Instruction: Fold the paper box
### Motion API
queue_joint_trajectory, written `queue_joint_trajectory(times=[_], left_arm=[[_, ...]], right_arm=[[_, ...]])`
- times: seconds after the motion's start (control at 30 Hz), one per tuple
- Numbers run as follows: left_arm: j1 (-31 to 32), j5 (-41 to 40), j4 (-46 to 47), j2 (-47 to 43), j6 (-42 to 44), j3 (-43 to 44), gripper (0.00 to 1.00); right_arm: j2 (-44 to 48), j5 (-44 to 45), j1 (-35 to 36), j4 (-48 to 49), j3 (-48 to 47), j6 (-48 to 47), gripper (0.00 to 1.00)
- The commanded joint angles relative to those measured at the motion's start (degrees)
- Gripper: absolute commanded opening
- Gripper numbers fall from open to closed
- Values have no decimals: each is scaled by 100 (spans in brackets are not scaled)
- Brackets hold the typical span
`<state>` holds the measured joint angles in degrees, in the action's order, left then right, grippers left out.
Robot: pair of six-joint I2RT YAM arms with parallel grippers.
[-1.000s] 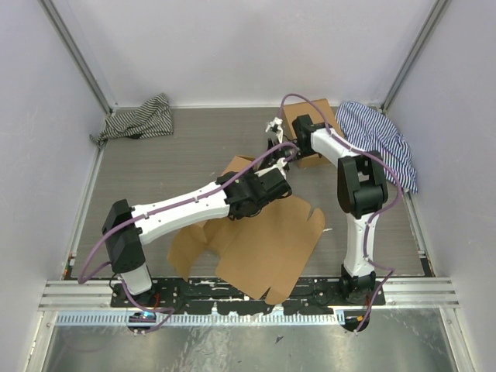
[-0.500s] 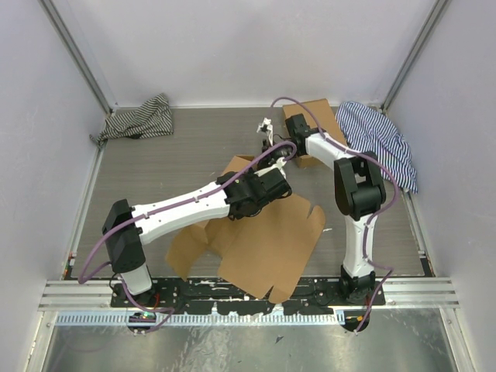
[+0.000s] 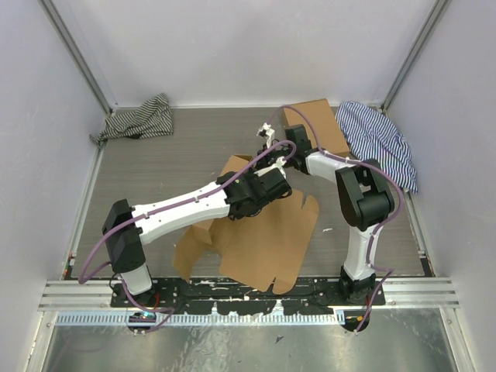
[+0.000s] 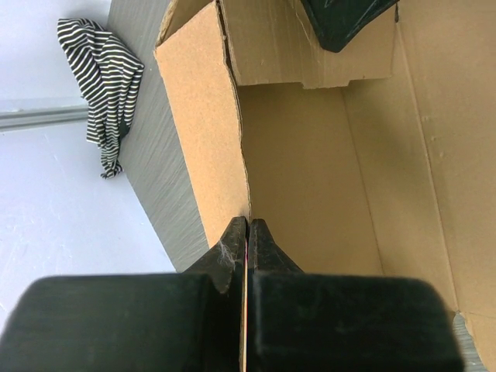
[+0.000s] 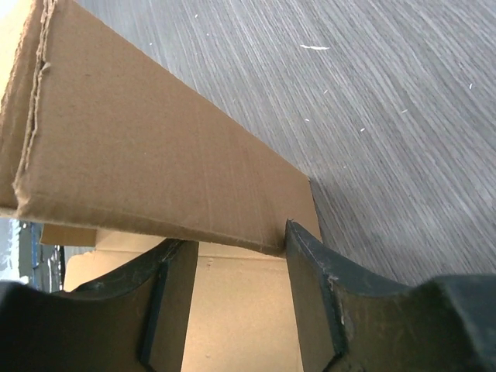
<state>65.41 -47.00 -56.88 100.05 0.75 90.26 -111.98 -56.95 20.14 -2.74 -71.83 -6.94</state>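
The paper box (image 3: 263,240) lies half-folded in the middle of the table, brown, with flaps spread toward the near edge. My left gripper (image 3: 273,186) is shut on the upper edge of a raised side wall (image 4: 203,116); its fingertips (image 4: 248,226) pinch the cardboard between them. My right gripper (image 3: 271,146) stands open at the box's far side. In the right wrist view a raised flap (image 5: 155,147) crosses in front of that gripper (image 5: 232,236), and the flap's lower corner touches the right finger (image 5: 310,263). The box floor shows between those fingers.
A smaller, squarer brown cardboard box (image 3: 319,124) sits at the back right, beside a blue striped cloth (image 3: 381,139). A black-and-white striped cloth (image 3: 139,118) lies in the back left corner. White walls enclose the table on three sides.
My right gripper has come a little lower by the paper box's far flap, its jaws slightly narrower. The paper box's near flaps have drawn in a little. The left grip is unchanged.
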Motion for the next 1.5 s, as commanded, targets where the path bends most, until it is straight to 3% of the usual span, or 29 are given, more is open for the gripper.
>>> queue_joint_trajectory(times=[0.0,0.8,1.17,1.47], left_arm=[[58,431,92,151,-148,78,0],[45,181,56,-149,-75,-8,0],[42,96,57,-87,-97,97,0],[21,-248,60,-103,-211,54,2]], right_arm=[[424,295,102,1358,183,562,52],[411,-477,106,1364,-22,465,57],[514,-9,190,1347,-2,526,24],[648,386,227,1372,225,529,16]])
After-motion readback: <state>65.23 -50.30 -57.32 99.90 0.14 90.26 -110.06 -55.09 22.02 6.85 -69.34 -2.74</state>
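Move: The small flap at the box's far end already stands between the right hand's open fingers, its middle roughly 3 cm left of that hand, 1 cm back and 2 cm below. From the right hand, the raised side wall's middle is about 10 cm back, 8 cm left and 2 cm below; the spare cardboard box lies some 17 cm right, 7 cm ahead and 5 cm below. From the left hand the flap is about 8 cm ahead, 2 cm right and 7 cm below. The far-end flap is drawn in by the right hand's fingers: pointing left and slightly down, they work about 1.5 cm left and as much up along it, tilting some 5 degrees, then close from half open to about a quarter and pinch its edge. The left hand keeps its shut grip on the raised side wall's upper edge, easing barely 1 cm left and up late on. ##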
